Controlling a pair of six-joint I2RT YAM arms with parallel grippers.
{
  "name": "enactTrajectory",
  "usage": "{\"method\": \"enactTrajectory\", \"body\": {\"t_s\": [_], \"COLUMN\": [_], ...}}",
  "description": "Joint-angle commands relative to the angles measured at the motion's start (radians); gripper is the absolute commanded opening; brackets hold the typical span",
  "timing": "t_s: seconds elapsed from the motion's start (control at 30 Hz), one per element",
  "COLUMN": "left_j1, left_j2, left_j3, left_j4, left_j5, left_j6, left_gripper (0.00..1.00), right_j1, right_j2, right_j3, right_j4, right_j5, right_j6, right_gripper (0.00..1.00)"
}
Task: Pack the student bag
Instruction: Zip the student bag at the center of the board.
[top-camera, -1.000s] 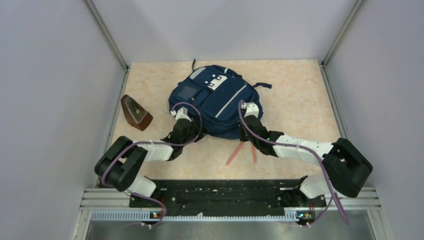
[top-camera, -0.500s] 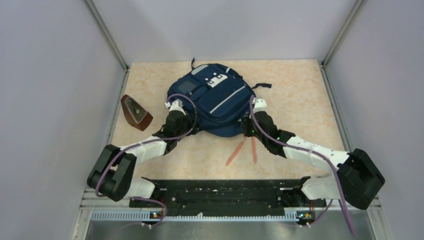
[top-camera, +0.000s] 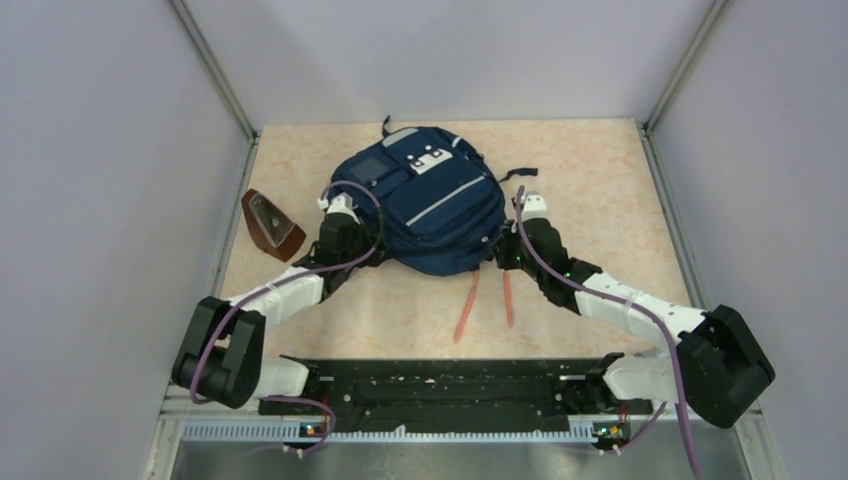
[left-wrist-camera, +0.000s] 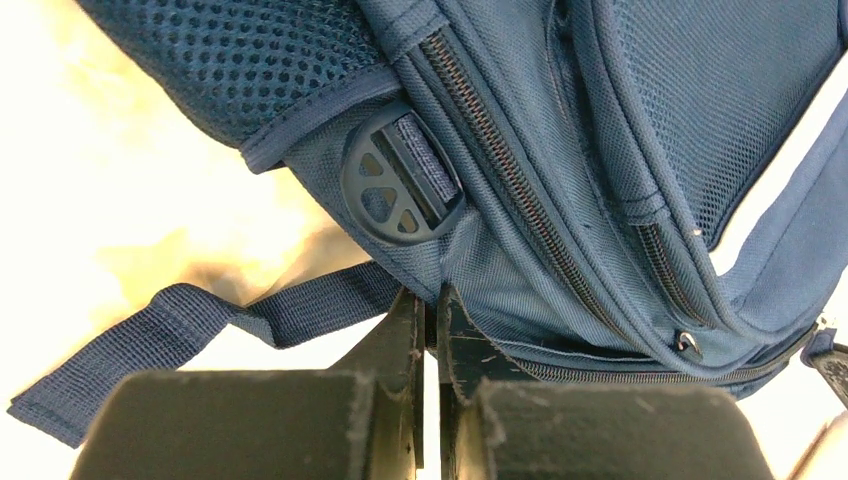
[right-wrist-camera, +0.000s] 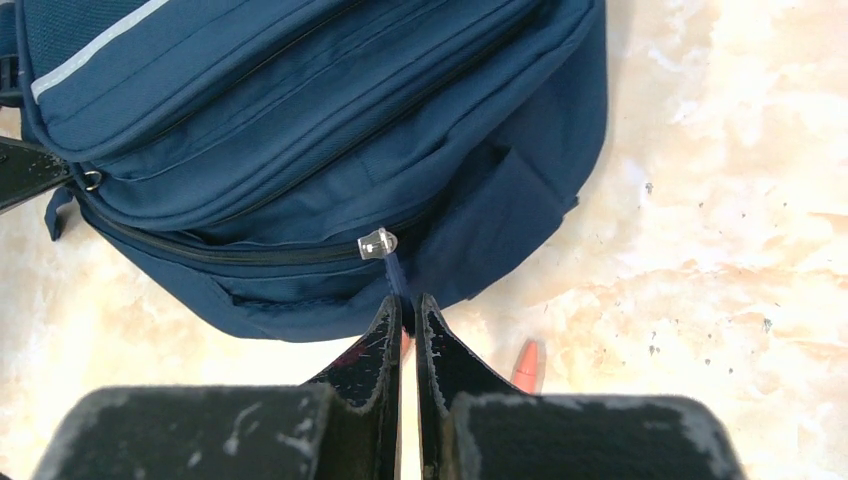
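The student bag (top-camera: 430, 205), navy blue with grey strips and a white patch, lies flat in the middle of the table. My left gripper (top-camera: 362, 250) sits at the bag's near left corner. In the left wrist view its jaws (left-wrist-camera: 430, 300) are shut on a fold of the bag's fabric, just below a round strap buckle (left-wrist-camera: 402, 187). At the near right corner, my right gripper (top-camera: 495, 262) is shut on the blue pull tab (right-wrist-camera: 400, 285). That tab hangs from a silver zip slider (right-wrist-camera: 377, 243).
Two orange pencils (top-camera: 466, 308) (top-camera: 508, 298) lie on the table just in front of the bag, between the arms. A brown wedge-shaped object (top-camera: 270, 225) stands at the left edge. Grey walls close in the table on three sides.
Both arms have swung outward and reached farther back. The bag has shifted a little left, and more of the pencils shows. The left jaws closed fully on the fabric.
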Motion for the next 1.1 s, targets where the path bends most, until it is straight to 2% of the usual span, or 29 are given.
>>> {"method": "enactTrajectory", "body": {"t_s": [0.0, 0.17, 0.27, 0.33, 0.43, 0.53, 0.63, 0.77, 0.9, 1.07], "left_j1": [0.092, 0.137, 0.137, 0.136, 0.117, 0.028, -0.115, -0.251, -0.314, -0.393], "left_j2": [-0.051, -0.048, -0.042, -0.045, -0.093, -0.177, -0.255, -0.268, -0.174, 0.008], "left_j3": [0.052, 0.091, 0.135, 0.155, 0.138, 0.114, 0.097, 0.075, 0.064, 0.117], "left_j4": [0.005, -0.017, -0.056, -0.077, -0.058, -0.054, -0.038, 0.04, 0.163, 0.235], "left_j5": [-0.122, -0.138, -0.12, -0.076, -0.041, -0.111, -0.187, -0.075, 0.109, 0.137], "left_j6": [0.068, 0.087, 0.132, 0.156, 0.194, 0.279, 0.419, 0.582, 0.688, 0.854], "left_gripper": [0.0, 0.0, 0.0, 0.13, 0.44, 0.56, 0.58, 0.58, 0.58, 0.58], "right_j1": [-0.057, -0.078, -0.078, -0.078, -0.078, -0.078, -0.078, -0.078, -0.078, -0.078], "right_j2": [-0.009, 0.018, 0.018, 0.023, 0.02, 0.002, -0.017, -0.033, -0.048, -0.054], "right_j3": [0.006, 0.022, 0.022, 0.026, 0.026, 0.016, 0.015, 0.021, 0.024, 0.028], "right_j4": [0.022, 0.019, 0.051, 0.062, 0.055, 0.054, 0.053, 0.046, 0.046, 0.045], "right_j5": [0.062, 0.044, -0.034, -0.087, -0.11, -0.122, -0.144, -0.155, -0.181, -0.188], "right_j6": [0.01, 0.016, -0.006, -0.028, -0.041, -0.053, -0.067, -0.071, -0.066, -0.062], "right_gripper": [0.0, 0.0, 0.0, 0.0, 0.0, 0.0, 0.0, 0.0, 0.0, 0.0]}}
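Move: My left fingers are shut on the bag's near-left corner, its buckle about 4 cm ahead. The bag's near edge below the zip, where this hand heads, is some 15 cm right, 3 cm back and slightly lower; the left pencil is about 22 cm right, 11 back. My right hand holds the zip pull's cord, its slider about 3 cm ahead and 2 left; the right pencil lies roughly 8 cm back, 2 right, on the table. I draw the bag's corner about 4 cm left and slightly forward with my left hand, then open it wide to let go and lift over the bag's near side. From there I swing about 15 cm right and some 6 cm back, wrist turning clockwise and fingers levelling, and begin sinking towards the near edge by the zip. My right hand keeps its pinch on the cord, nearly in place. ##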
